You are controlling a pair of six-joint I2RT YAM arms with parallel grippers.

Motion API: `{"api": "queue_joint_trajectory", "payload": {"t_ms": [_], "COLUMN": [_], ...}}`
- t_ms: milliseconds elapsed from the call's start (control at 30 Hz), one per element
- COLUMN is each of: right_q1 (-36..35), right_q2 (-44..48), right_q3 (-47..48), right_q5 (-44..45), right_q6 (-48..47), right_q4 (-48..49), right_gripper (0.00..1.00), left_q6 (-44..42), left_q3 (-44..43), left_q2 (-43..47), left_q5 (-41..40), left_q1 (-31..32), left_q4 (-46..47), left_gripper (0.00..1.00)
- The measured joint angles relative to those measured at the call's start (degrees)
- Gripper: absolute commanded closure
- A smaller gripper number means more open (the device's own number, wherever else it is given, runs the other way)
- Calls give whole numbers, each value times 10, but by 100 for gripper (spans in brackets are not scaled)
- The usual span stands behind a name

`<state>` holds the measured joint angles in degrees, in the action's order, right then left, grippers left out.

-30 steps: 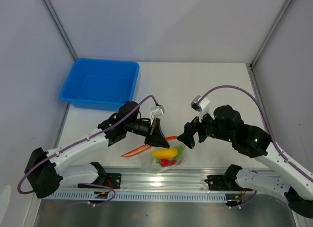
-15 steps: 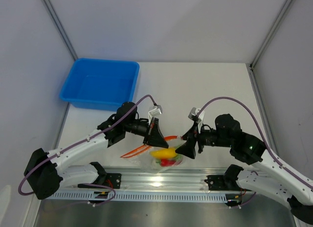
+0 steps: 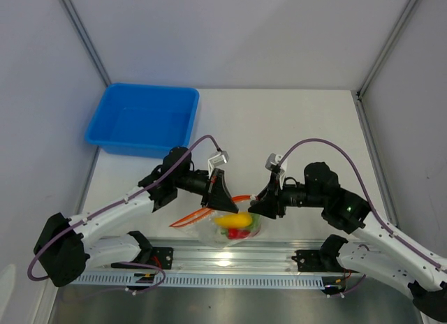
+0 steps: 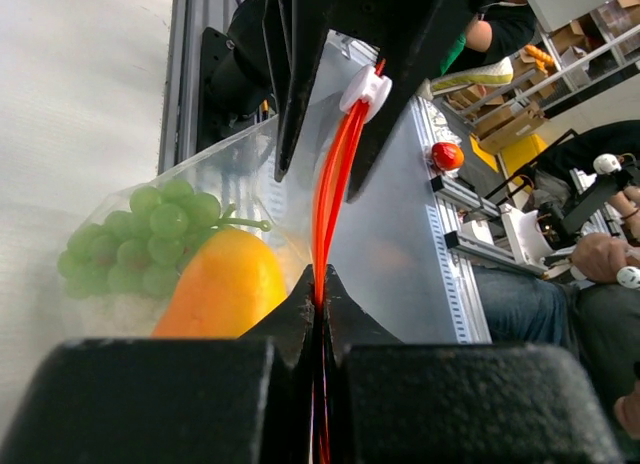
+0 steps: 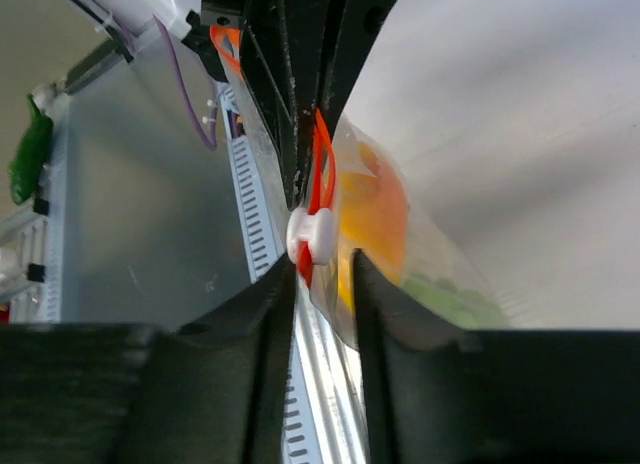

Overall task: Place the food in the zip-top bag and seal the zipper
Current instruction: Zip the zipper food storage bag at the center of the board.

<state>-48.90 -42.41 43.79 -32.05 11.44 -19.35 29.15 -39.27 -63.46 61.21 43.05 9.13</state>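
The clear zip-top bag [image 3: 213, 233] hangs near the table's front edge. Inside it are the food pieces: a yellow-orange piece [image 3: 234, 218], a red chili [image 3: 239, 232] and green grapes [image 4: 140, 246]. My left gripper [image 3: 225, 198] [image 4: 320, 276] is shut on the red-orange zipper [image 4: 330, 184] and holds the bag up by it. My right gripper [image 3: 257, 205] [image 5: 324, 262] faces it from the right. Its jaws are narrowed but still apart, straddling the zipper's end just below the white slider [image 5: 312, 236] [image 4: 366, 87]. The bag's film lies between the fingers.
A blue bin [image 3: 143, 120] stands at the back left of the white table [image 3: 293, 121]. The aluminium rail [image 3: 230, 258] with both arm bases runs just below the bag. The zipper's loose end [image 3: 188, 216] trails to the left of my left gripper.
My right gripper has moved left up to the zipper's end and its jaws have narrowed around it. The left gripper has kept its hold and barely moved.
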Motion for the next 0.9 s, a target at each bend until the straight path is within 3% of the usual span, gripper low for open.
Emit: {"api": "queue_joint_trajectory", "payload": {"t_ms": [67, 167, 267, 367, 467, 500, 533, 567, 900], "right_q1": [9, 25, 40, 48, 49, 49, 49, 49, 35], "right_q2": [0, 0, 1, 6, 4, 3, 2, 2, -13], "right_q3": [-6, -15, -23, -30, -30, -30, -31, -31, -33], "right_q5": [-6, -16, -21, -21, -22, -25, -31, -37, -89], "right_q6": [2, 11, 23, 43, 62, 69, 73, 78, 110], "right_q4": [9, 18, 30, 41, 51, 54, 59, 63, 98], "right_gripper": [100, 100, 100, 100, 100, 100, 100, 100, 100], "left_q6": [4, 9, 10, 13, 16, 17, 14, 15, -16], "left_q3": [6, 14, 21, 31, 40, 40, 40, 40, -9], "left_q2": [2, 5, 9, 17, 38, 46, 57, 68, 89], "left_q5": [5, 9, 10, 12, 10, 7, 3, 0, -76], "left_q1": [-4, -7, -8, -9, -10, -10, -10, -10, 8], "left_q4": [5, 17, 30, 44, 61, 65, 71, 77, 86], "left_gripper": [99, 98, 85, 62, 32, 14, 4, 0, 1]}}
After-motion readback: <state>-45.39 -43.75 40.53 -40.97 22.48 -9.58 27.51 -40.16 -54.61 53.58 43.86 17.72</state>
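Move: My right fingers are partly closed around the end of the bag's zipper. The white slider there is about 1 cm left of my right hand and 1 cm back, level with it. The yellow fruit hangs in the bag some 6 cm left of this hand, 2 cm back and 9 cm below. The grapes are about 1 cm left, 2 cm back and 10 cm down. My left hand already pinches the zipper, with the slider about 6 cm to its right, straight across and 1 cm higher. My right hand shuts on the zipper's end beside the slider and keeps its pinch, easing about 1.5 cm forward and then some 2 cm back with a slight leftward drift. Once it has hold, my left fingers open wide, let go of the zipper and lift about 6.5 cm away from it, fingertips tipping up by some 20 degrees overall. ##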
